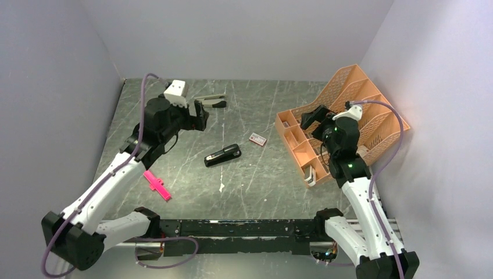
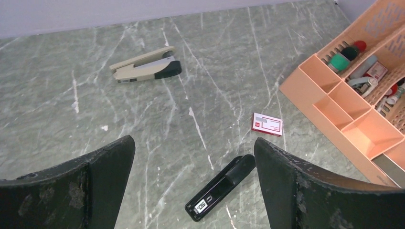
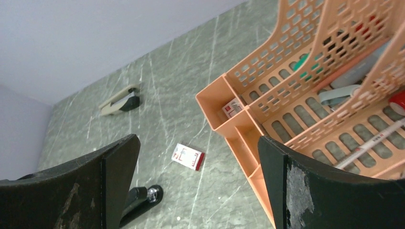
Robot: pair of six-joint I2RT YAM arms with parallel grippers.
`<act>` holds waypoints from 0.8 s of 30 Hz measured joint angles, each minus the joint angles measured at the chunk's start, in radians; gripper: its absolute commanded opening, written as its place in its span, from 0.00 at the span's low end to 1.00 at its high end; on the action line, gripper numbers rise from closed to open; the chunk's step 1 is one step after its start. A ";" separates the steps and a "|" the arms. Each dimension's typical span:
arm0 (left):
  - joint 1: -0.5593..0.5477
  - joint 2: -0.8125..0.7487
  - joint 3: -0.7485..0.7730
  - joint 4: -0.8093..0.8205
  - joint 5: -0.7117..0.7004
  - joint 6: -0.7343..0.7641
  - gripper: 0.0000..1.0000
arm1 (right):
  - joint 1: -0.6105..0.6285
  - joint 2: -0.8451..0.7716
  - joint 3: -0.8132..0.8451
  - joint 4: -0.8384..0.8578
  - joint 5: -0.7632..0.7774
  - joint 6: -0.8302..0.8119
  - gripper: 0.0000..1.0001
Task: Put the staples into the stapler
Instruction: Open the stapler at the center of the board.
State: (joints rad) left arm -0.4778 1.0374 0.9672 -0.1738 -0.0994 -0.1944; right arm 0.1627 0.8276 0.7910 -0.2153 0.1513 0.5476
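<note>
The black stapler (image 1: pixel 222 155) lies closed near the middle of the table, also seen low in the left wrist view as the stapler (image 2: pixel 220 187) and partly behind a finger in the right wrist view (image 3: pixel 141 201). The small red-and-white staple box (image 1: pixel 257 139) rests just right of it, closed; the staples themselves are hidden. The same box (image 2: pixel 267 124) (image 3: pixel 187 156) shows in both wrist views. My left gripper (image 1: pixel 200 114) hangs open above the table's back left. My right gripper (image 1: pixel 311 118) is open over the orange organizer.
A silver-grey stapler with a black tip (image 1: pixel 212 100) lies at the back. A pink cross-shaped piece (image 1: pixel 157 185) sits front left. The orange desk organizer (image 1: pixel 343 125) with pens and small items fills the right side against the wall.
</note>
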 measured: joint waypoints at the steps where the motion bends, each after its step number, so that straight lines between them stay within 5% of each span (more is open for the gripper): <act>1: 0.000 0.027 0.021 -0.008 0.019 0.005 0.99 | 0.000 -0.001 -0.005 0.006 -0.016 -0.007 1.00; 7: -0.001 0.148 0.121 -0.031 0.167 0.071 0.99 | 0.000 -0.023 -0.044 0.060 -0.112 -0.049 1.00; 24: -0.071 0.208 0.019 0.062 0.516 0.346 0.99 | 0.000 -0.083 -0.180 0.152 -0.183 -0.051 0.95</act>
State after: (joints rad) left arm -0.5491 1.2453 0.9867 -0.1116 0.4164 0.1516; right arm 0.1627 0.7444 0.6109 -0.0635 -0.0322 0.4965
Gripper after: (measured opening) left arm 0.989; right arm 0.953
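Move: The black stapler lies about 8 cm to the left hand's right, some 2 cm ahead and roughly 25 cm below. The staple box stands about 13 cm to the right of the stapler and 7 cm farther out; the grey stapler lies some 28 cm ahead of the left hand and 3 cm to its right. From the right hand, the black stapler is about 32 cm left, 3 cm ahead and 23 cm below. The left hand swings about 10 cm right and down towards the black stapler, turning clockwise; the right eases left-down. ##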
